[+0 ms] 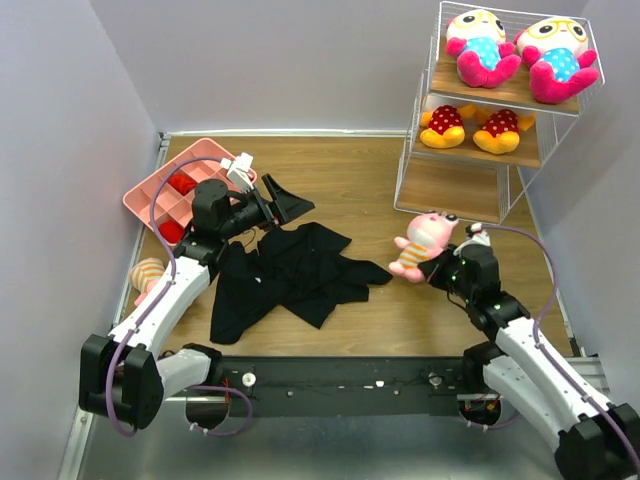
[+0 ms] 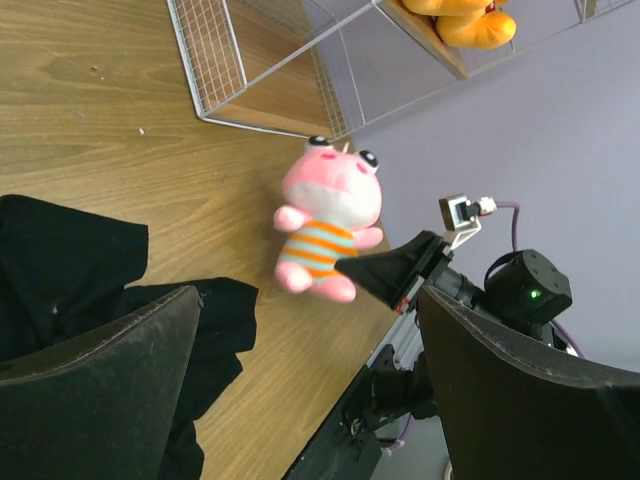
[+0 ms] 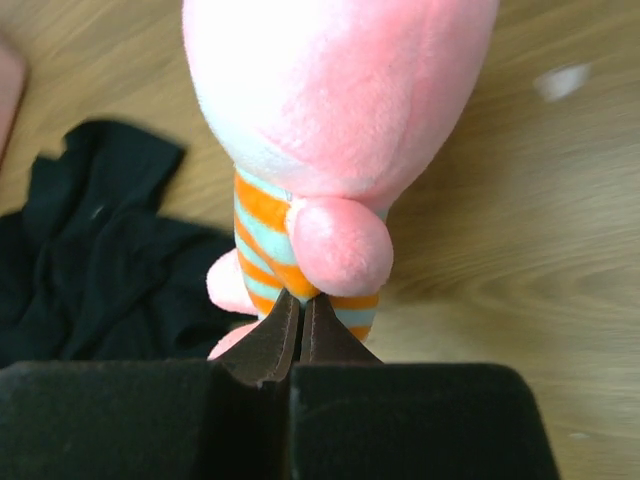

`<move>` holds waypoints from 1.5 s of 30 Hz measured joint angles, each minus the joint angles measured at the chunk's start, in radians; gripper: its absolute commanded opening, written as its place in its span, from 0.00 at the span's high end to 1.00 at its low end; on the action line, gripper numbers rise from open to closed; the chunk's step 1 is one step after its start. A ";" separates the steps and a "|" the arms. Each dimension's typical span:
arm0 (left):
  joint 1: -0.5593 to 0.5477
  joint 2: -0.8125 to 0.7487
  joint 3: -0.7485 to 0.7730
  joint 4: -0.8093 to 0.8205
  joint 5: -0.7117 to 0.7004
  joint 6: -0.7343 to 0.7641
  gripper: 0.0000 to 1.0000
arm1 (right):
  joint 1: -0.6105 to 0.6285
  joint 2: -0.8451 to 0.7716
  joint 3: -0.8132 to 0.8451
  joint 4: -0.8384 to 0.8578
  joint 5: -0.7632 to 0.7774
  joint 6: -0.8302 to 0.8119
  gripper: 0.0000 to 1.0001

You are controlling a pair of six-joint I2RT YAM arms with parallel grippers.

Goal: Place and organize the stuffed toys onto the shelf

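Note:
A pale pink stuffed toy (image 1: 425, 240) with an orange and blue striped body is pinched low on its body by my right gripper (image 1: 440, 262), in front of the shelf (image 1: 455, 190). In the right wrist view the jaws of that gripper (image 3: 300, 312) are shut on the toy's (image 3: 330, 100) striped fabric. Two blue dotted toys (image 1: 478, 45) lie on the top board, and two yellow-orange toys (image 1: 445, 126) on the middle board. Another pink striped toy (image 1: 148, 275) lies at the left, partly hidden by my left arm. My left gripper (image 1: 283, 205) stands open and holds nothing.
A black cloth (image 1: 290, 275) is spread across the middle of the table. A pink compartment tray (image 1: 165, 190) with red pieces sits at the back left. The shelf's bottom board (image 1: 450, 190) is bare. Grey walls close in on both sides.

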 measured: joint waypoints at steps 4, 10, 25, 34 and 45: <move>0.000 0.000 0.000 -0.013 -0.008 0.006 0.01 | -0.114 0.051 0.019 0.027 -0.017 -0.045 0.99; 0.000 -0.002 0.000 -0.023 -0.011 0.010 0.01 | -0.229 0.229 0.061 0.173 -0.102 -0.082 0.99; 0.000 -0.043 0.000 -0.037 -0.017 0.023 0.01 | -0.431 0.653 0.230 0.554 -0.356 -0.078 0.92; 0.000 -0.046 0.000 -0.039 -0.016 0.024 0.01 | -0.446 0.887 0.367 0.676 -0.449 -0.021 0.85; 0.000 -0.047 0.000 -0.039 -0.016 0.024 0.01 | -0.452 1.069 0.519 0.692 -0.482 0.001 0.55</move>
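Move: The pink toy in the striped outfit is already pinched in the right fingers; its place, the left part of the bottom shelf, lies about 24 cm ahead of that hand, 4 cm right and 2 cm lower. The two red-dotted toys on the middle shelf sit some 18 cm above the hand and 24 cm ahead, one 5 cm and the other 18 cm to its right. From the left hand that shelf spot is roughly 18 cm ahead, 33 cm right and 19 cm down. The striped pink toy is carried head first into the bottom shelf by the right hand, some 23 cm forward, veering about 6 cm right early on, then running nearly straight in beneath the middle shelf. Near the shelf the hand rises a couple of centimetres and sinks again, left side rolling up a little over 10 degrees, while the fingers spread to under half open around the toy's body. ##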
